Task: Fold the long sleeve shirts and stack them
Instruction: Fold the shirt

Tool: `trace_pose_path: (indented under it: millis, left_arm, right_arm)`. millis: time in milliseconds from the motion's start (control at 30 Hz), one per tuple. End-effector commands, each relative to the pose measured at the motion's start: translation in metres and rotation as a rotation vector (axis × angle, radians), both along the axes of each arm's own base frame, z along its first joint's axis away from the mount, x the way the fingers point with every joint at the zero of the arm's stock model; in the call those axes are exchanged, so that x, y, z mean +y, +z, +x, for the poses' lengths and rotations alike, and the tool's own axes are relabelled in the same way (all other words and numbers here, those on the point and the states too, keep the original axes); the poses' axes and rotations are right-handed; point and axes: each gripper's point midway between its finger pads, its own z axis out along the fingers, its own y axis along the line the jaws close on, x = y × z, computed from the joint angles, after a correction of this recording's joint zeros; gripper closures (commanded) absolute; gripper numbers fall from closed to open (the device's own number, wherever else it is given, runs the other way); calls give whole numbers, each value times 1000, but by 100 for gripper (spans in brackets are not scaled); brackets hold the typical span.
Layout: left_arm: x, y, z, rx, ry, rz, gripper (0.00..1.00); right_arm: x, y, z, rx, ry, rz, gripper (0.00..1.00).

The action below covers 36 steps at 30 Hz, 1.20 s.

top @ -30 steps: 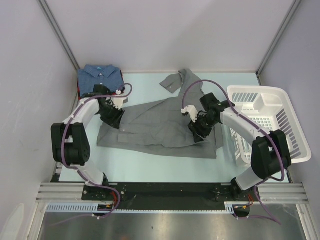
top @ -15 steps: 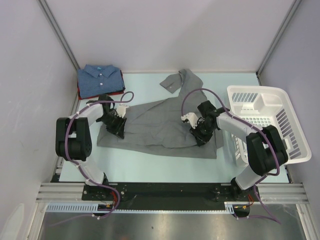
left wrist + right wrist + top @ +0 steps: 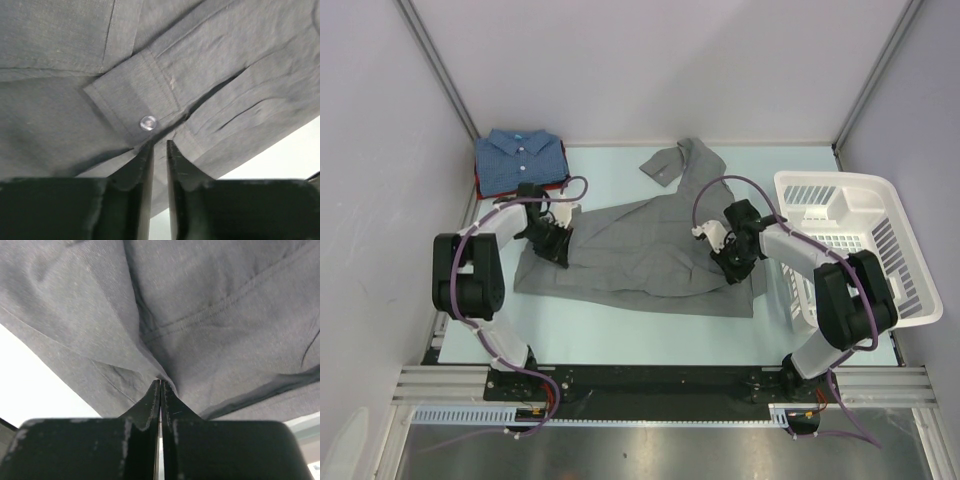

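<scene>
A plain grey shirt lies spread across the middle of the table, collar toward the right. My left gripper is low over its left side. In the left wrist view, the left gripper is at a buttoned cuff with a narrow gap between its fingers. Nothing shows pinched there. My right gripper is at the shirt's right side. In the right wrist view, the right gripper is shut on a puckered fold of grey cloth. A folded blue shirt lies at the back left on a dark red one.
A white slatted basket stands at the right, close to my right arm. Metal posts and walls close in the back and sides. Bare pale table shows in front of the grey shirt.
My left gripper came down and forward onto the shirt's left side, then eased back slightly. My right gripper moved slightly right along the shirt's right side, coming down onto the cloth.
</scene>
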Motion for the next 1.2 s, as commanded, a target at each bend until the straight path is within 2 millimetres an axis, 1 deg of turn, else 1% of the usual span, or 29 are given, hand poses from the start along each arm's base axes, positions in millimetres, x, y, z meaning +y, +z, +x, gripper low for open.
trace_pose_path:
  millis: [0, 67, 100, 133, 167, 200, 233, 300, 333, 367, 400, 433, 467, 500, 533, 567, 600, 633, 700, 733, 800, 833, 900, 933, 967, 1033, 1100, 1133, 1167]
  left_arm:
    - [25, 19, 1, -105, -89, 115, 58]
    - [53, 14, -8, -88, -97, 197, 52]
    - [60, 14, -11, -84, -93, 209, 48]
    - [72, 13, -14, -73, -66, 220, 47]
    - [78, 14, -14, -73, -52, 221, 46]
    - [80, 16, -12, -79, -40, 204, 45]
    - [85, 23, -7, -99, -25, 184, 44]
    - [63, 36, 1, -134, -55, 55, 41]
    - [49, 42, 1, -142, -99, 3, 40]
    - [33, 58, 13, -193, -142, -60, 39]
    - [10, 70, 16, -227, -196, -154, 39]
    - [-13, 84, 23, -286, -296, -192, 39]
    - [-28, 92, 27, -323, -356, -223, 38]
    - [-49, 98, 28, -357, -421, -279, 38]
    - [-73, 103, 34, -417, -516, -294, 37]
    - [-88, 108, 39, -458, -570, -308, 36]
    - [-102, 106, 42, -471, -617, -329, 36]
    - [-131, 113, 46, -531, -707, -347, 36]
    - [-159, 109, 54, -581, -785, -360, 35]
    - [-184, 113, 50, -620, -867, -383, 35]
    - [-206, 107, 56, -675, -931, -384, 35]
    - [-222, 107, 53, -709, -993, -390, 35]
    - [-241, 96, 51, -726, -1060, -388, 34]
    - [-248, 98, 57, -760, -1097, -369, 34]
    - [-253, 87, 58, -751, -1119, -365, 35]
    - [-264, 76, 59, -761, -1177, -343, 35]
    - [-273, 70, 57, -777, -1238, -327, 36]
    - [-273, 62, 57, -767, -1252, -316, 36]
    - [-275, 58, 52, -751, -1271, -318, 37]
  right_arm:
    - [-4, 15, 1, -23, 14, -6, 98]
    - [-5, 19, -8, 3, 18, -3, 94]
    - [-5, 21, -10, 12, 15, 0, 90]
    - [-4, 25, -12, 11, 13, 7, 88]
    - [-4, 28, -12, 8, 6, 15, 84]
    - [-1, 31, -11, 0, 2, 28, 77]
    - [4, 38, -10, -10, 4, 61, 73]
    - [14, 49, 2, -50, 3, 108, 64]
    - [22, 54, 2, -40, 7, 147, 64]
    - [26, 54, 2, -20, 9, 164, 63]
    - [30, 57, 4, -17, 10, 188, 63]
    - [36, 58, 2, -1, 12, 228, 63]
    - [39, 59, 5, -12, 13, 252, 63]
    - [39, 57, 4, -4, 7, 260, 60]
    - [40, 55, 3, 6, 6, 275, 59]
    - [39, 53, 6, 10, -4, 284, 57]
    - [37, 52, 6, 20, -11, 292, 56]
    - [37, 53, 6, 32, -21, 310, 54]
    - [28, 52, 7, 50, -43, 321, 52]
    - [25, 52, 5, 64, -49, 326, 52]
    - [21, 52, 6, 67, -55, 331, 51]
    - [22, 51, 4, 79, -52, 338, 49]
    - [25, 47, 4, 107, -61, 350, 48]
    - [27, 46, 5, 112, -64, 356, 48]
    - [28, 44, 6, 120, -68, 359, 48]
    - [28, 39, 6, 135, -75, 358, 47]
    - [27, 34, 8, 133, -74, 347, 46]
    - [26, 32, 9, 130, -78, 340, 46]
    - [24, 30, 10, 124, -77, 330, 46]
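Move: The raised fold across the middle of the grey shirt lies about 26 cm to the left hand's right, 4 cm farther out and just below fingertip height. The buttoned cuff lies about 2 cm ahead of that hand; the folded blue shirts stand about 28 cm farther out and 12 cm to its left. The right hand's shut fingertips are at the sleeve's folded edge, about 1 cm to their left. The shirt's lower right corner is 9 cm back and 4 cm right of that hand, the basket roughly 33 cm right and 8 cm ahead. Open the left gripper while sliding it about 7 cm left, low over the cuff, then lift and sweep it some 33 cm right to the fold in the shirt's middle, turning clockwise and sinking over it at the end. Open the right gripper about halfway, raise it off the sleeve's folded edge with its left side tilting up, shift slightly left, and start lowering it again. ##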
